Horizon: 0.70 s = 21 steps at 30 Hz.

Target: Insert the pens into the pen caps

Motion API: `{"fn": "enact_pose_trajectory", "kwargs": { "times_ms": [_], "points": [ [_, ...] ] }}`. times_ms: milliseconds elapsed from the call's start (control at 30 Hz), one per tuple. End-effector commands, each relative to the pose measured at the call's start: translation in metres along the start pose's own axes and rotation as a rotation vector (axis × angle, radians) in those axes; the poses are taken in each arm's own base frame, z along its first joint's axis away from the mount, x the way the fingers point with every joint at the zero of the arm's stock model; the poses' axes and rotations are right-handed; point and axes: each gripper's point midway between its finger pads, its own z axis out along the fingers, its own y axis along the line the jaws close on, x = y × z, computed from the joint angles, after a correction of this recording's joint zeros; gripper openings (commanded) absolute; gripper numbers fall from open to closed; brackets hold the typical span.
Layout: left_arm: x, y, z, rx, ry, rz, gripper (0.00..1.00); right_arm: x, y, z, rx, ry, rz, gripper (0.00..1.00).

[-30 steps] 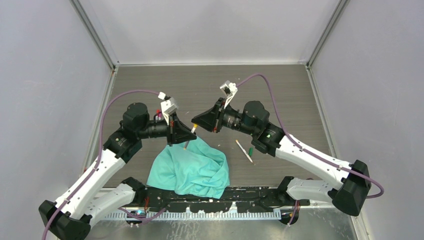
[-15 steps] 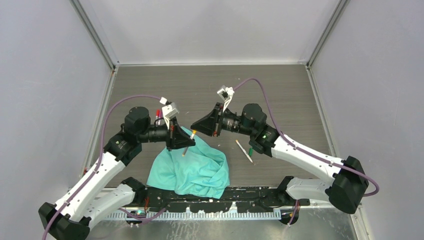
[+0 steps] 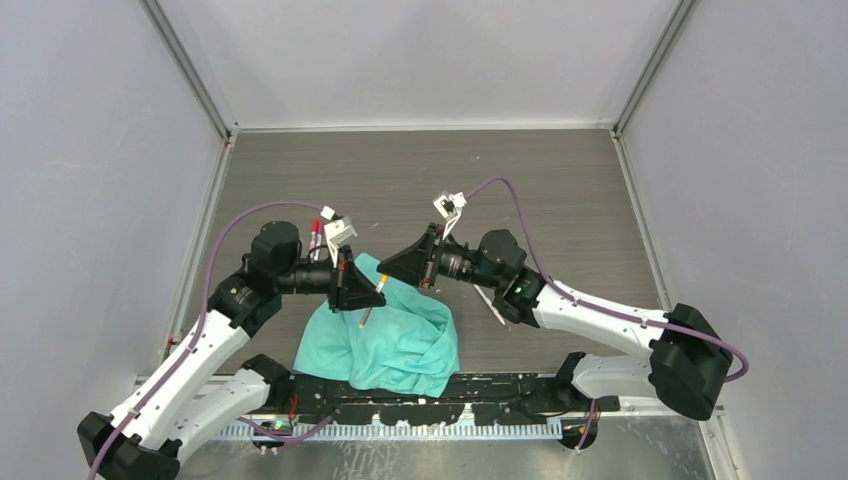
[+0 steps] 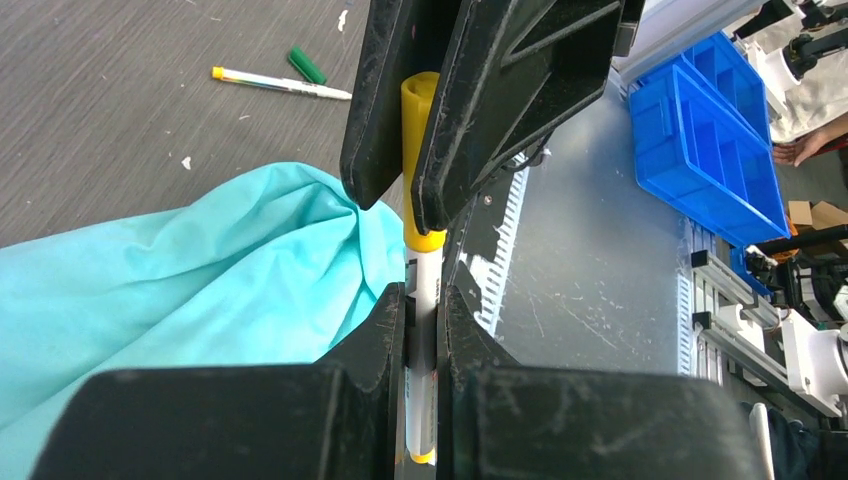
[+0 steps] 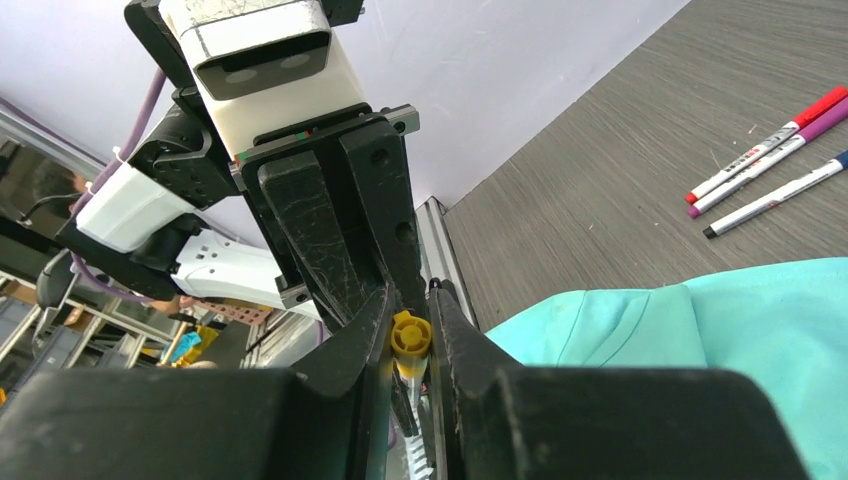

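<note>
My left gripper (image 3: 368,293) (image 4: 422,305) is shut on a white-barrelled pen (image 3: 366,312) (image 4: 426,280), held above the teal cloth. My right gripper (image 3: 388,272) (image 5: 411,305) faces it, shut on the yellow pen cap (image 3: 382,283) (image 4: 417,130) (image 5: 410,335). The cap's open end sits over the pen's front end, in line with the barrel. A second pen (image 4: 282,84) lies on the table beside a loose green cap (image 4: 307,65). In the right wrist view, red (image 5: 765,138), purple (image 5: 790,143) and dark-tipped (image 5: 775,195) pens lie side by side.
A crumpled teal cloth (image 3: 390,340) (image 4: 180,270) lies at the near middle of the dark wood-grain table (image 3: 420,170), under both grippers. Grey walls close the table on three sides. Blue bins (image 4: 715,130) stand beyond the near edge.
Both arms have moved nearer and lower over the cloth. The grippers have stayed close together, and the yellow cap is still at the pen's end.
</note>
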Motion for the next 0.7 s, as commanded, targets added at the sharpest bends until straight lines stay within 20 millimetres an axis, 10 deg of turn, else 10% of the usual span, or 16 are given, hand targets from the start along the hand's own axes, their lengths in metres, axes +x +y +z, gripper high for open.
{"fn": "enact_pose_trajectory", "kwargs": {
  "times_ms": [0, 300, 467, 667],
  "points": [
    [-0.089, -0.010, -0.012, -0.039, -0.297, 0.270, 0.00, 0.111, 0.014, -0.023, -0.064, 0.389, 0.170, 0.01],
    [-0.077, -0.001, -0.007, -0.042, -0.229, 0.284, 0.00, 0.073, 0.003, -0.027, 0.099, 0.283, 0.017, 0.04],
    [-0.068, 0.021, -0.007, -0.141, -0.176, 0.299, 0.00, -0.009, -0.010, -0.045, 0.332, 0.095, -0.148, 0.74],
    [-0.059, 0.089, -0.014, -0.461, -0.098, 0.224, 0.00, -0.074, -0.071, -0.096, 0.623, -0.017, -0.125, 0.88]
  ]
}}
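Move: The white pen in my left hand is already inside the yellow cap pinched by my right; the cap's middle sits about 3 cm ahead of and 4 cm above my left hand point, right between my right fingertips. The teal cloth lies roughly 22 cm beneath my left hand, about 2 cm ahead. The last uncapped pen rests on the table about 21 cm right of my right hand, 5 cm ahead and 25 cm lower, the green cap about 3 cm right of it. I keep both hands nearly still at first, pen and cap held together, then spread my right fingers wide to let go of the yellow cap and draw that hand off rightward about 7 cm, swinging forward late, fingers dipping and turning clockwise. My left hand keeps its pinch on the pen and carries it forward some 6 cm, rising slightly and rolling about 15 degrees. ##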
